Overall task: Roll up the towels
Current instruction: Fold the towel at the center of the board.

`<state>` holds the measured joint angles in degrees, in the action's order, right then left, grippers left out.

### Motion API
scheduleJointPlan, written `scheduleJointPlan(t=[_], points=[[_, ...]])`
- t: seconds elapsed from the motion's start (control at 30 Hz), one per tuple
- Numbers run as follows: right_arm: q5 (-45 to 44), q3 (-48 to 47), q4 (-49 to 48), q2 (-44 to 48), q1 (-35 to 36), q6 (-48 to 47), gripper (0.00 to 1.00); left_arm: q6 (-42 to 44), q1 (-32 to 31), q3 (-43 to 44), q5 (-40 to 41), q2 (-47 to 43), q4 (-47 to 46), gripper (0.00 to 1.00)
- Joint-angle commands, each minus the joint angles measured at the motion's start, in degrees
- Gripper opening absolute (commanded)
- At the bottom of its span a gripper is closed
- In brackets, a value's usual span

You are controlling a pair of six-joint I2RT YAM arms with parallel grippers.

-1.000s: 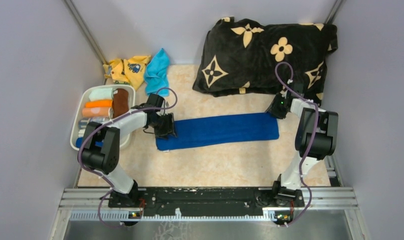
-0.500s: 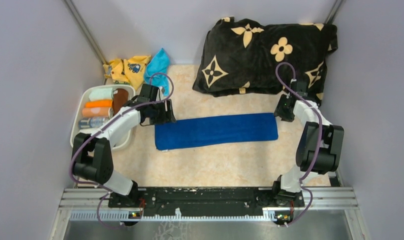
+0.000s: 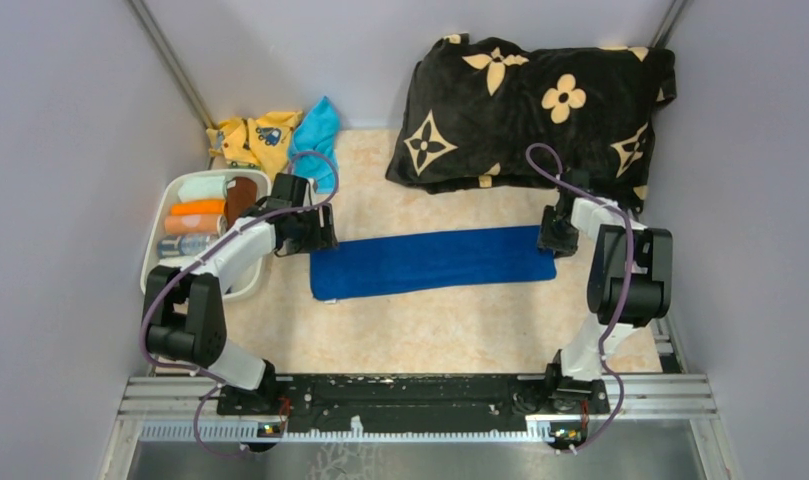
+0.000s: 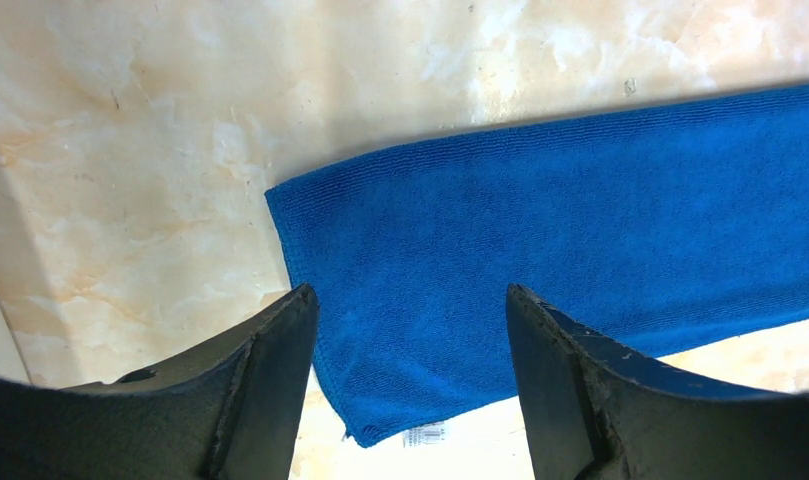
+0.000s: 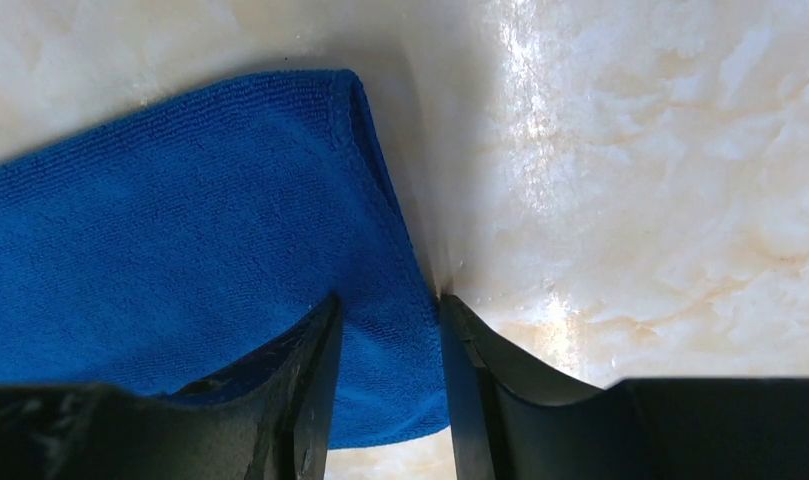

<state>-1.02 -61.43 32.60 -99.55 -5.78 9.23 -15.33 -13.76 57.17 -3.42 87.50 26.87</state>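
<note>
A dark royal blue towel (image 3: 432, 262), folded into a long strip, lies flat across the middle of the marble-look table. My left gripper (image 3: 318, 232) hovers at its left end with the jaws wide open; in the left wrist view the gripper (image 4: 410, 290) frames the towel's corner (image 4: 580, 220) and holds nothing. My right gripper (image 3: 553, 238) is down at the right end. In the right wrist view its gripper (image 5: 390, 300) straddles the flat towel edge (image 5: 180, 240), partly open. A light cyan towel (image 3: 316, 140) lies crumpled at the back left. The brown towel (image 3: 242, 203) sits rolled in the basket.
A white basket (image 3: 150, 272) at the left edge holds several rolled cloths. A yellow printed cloth (image 3: 252, 140) lies beside the cyan towel. A big black flowered pillow (image 3: 530, 100) fills the back right, close behind my right arm. Grey walls close in both sides.
My left gripper has opened wide and drawn back off the towel's left end, toward the basket. My right gripper has swung in and down onto the towel's right end.
</note>
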Motion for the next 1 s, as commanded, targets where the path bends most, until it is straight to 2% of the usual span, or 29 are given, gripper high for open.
scheduleJointPlan(t=[0.0,0.17,0.23,0.37,0.47,0.5,0.7,0.83,0.9,0.97], points=[[0.05,-1.39,0.99,-1.93,0.36,-1.38,0.41,0.88,0.39,-1.43,-0.09,-1.2,-2.44,0.75],[-4.29,-0.27,2.48,-5.03,1.18,-0.56,0.41,0.74,0.5,-1.88,-0.18,-0.78,-2.97,0.75],[-5.33,0.34,2.63,-6.02,1.21,-0.29,0.38,0.71,0.49,-1.97,-0.17,-0.84,-3.13,0.75],[-7.2,0.27,3.27,-7.96,1.25,-0.1,0.23,0.55,0.58,-2.3,-0.27,-0.99,-3.39,0.75],[-10.09,-0.58,3.93,-9.06,1.09,0.04,0.04,0.44,0.66,-2.32,-0.57,-0.89,-3.35,0.75],[-11.94,-1.15,4.19,-9.15,0.89,-0.02,0.0,0.45,0.74,-2.32,-0.68,-0.85,-3.32,0.75],[-27.55,-9.42,7.73,-8.82,-4.67,1.29,0.0,0.27,0.75,-2.28,-3.1,-0.63,-3.23,0.75],[-37.09,-15.1,8.83,-7.16,-6.25,0.69,0.0,-0.64,0.75,-1.55,-7.87,0.19,-3.15,0.75],[-38.3,-17.19,9.26,-6.37,-6.26,0.16,0.0,-1.49,0.75,-0.92,-11.16,0.87,-3.15,0.76],[-34.66,-19.14,10.58,-5.84,-5.73,0.19,0.0,-2.8,0.67,-0.74,-14.34,1.46,-3.74,0.75]])
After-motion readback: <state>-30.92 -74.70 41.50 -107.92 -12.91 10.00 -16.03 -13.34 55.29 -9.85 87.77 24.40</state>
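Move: The right hand is down around the towel's right edge, fingers still open: the edge's middle is about 1 cm to its right, level with it fore and aft, and 1 cm below. The towel's middle lies some 23 cm to its left, the dark patterned blanket about 27 cm ahead and 3 cm left, the metal rail roughly 18 cm to its right. From the left hand that edge is some 47 cm right, 6 cm below. The right hand stays almost in place while its part-open fingers shut and pinch the towel's right edge, just above the table. Keeping that grip, it speeds off to the right towards the metal rail, about 13 cm, dragging the towel along, lifting some 3 cm towards the end as the fingertips swing out to the right by nearly 30 degrees and the hand turns clockwise. ##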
